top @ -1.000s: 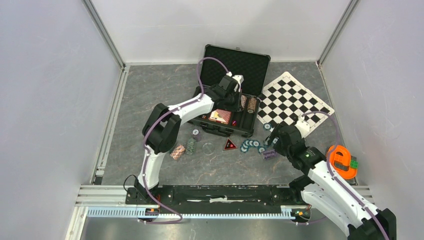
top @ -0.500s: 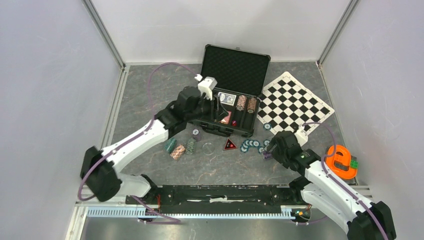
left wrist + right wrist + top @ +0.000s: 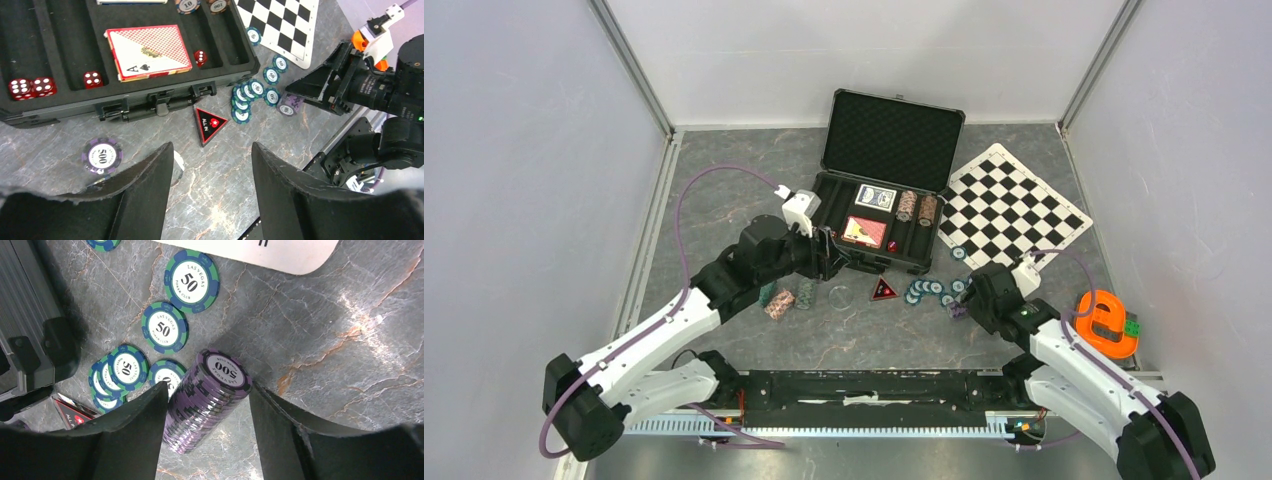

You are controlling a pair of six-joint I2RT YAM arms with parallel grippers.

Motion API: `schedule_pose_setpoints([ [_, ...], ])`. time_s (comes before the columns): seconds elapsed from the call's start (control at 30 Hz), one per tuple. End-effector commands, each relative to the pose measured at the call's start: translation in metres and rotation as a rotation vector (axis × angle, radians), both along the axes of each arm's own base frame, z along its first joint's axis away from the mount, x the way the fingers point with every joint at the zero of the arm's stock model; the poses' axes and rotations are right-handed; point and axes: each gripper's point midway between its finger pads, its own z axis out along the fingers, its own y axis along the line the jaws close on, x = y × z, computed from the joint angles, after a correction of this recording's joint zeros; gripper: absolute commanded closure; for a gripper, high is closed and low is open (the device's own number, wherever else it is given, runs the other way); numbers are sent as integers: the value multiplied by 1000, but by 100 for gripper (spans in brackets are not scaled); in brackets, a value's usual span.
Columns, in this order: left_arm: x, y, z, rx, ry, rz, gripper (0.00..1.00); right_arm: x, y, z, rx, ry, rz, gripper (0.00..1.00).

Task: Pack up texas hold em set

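Observation:
The black case (image 3: 876,262) lies open with its lid (image 3: 892,135) up. Inside are a blue deck (image 3: 876,197), a red deck (image 3: 149,51), brown and pink chips (image 3: 916,207) and red dice (image 3: 30,86). My left gripper (image 3: 211,147) hangs open and empty over bare floor just in front of the case. It shows in the top view as left gripper (image 3: 829,258). A purple chip stack (image 3: 210,400) lies on its side between the fingers of my right gripper (image 3: 207,386), which is open, with a gap at the right finger. Teal chips (image 3: 164,329) lie scattered beside it.
In front of the case lie a standing purple chip (image 3: 102,156) stack, a triangular all-in marker (image 3: 210,123), a clear disc (image 3: 841,296) and short chip stacks (image 3: 780,303). The chequered mat (image 3: 1014,205) is at the right, and the orange piece (image 3: 1107,322) sits by the right wall.
My left arm has pulled back from over the case to its front edge, and its gripper has opened. My right gripper's fingers have narrowed round the purple stack.

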Motion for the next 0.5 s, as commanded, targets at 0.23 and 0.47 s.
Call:
schedule_pose_setpoints([
  [0.23,4,12,4,7,-48,57,33,10,-7,45,-29,-90,3,64],
  [0.47,-3,1,4,-26,-41,-13,31,23,1,96,-7,-214,60,68],
])
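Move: The purple chip stack lies practically between the right hand's open fingers, its middle about 1 cm to the left and 1 cm below, running at a slant to them. From that hand, the nearest loose green chip is some 3 cm ahead and 5 cm left, the green chip cluster about 4 cm ahead and 12 cm left, and the case's middle roughly 20 cm ahead and 24 cm left. From the left hand, the purple stack is about 7 cm back, 31 cm right and 19 cm below. The purple stack is pinched between the right hand's two fingers, which close on its sides from partly open and then keep their grip. The hand stays almost in place while they shut, then takes the stack straight up off the table, about 4 cm and gaining speed, with hardly any turn of the wrist. ##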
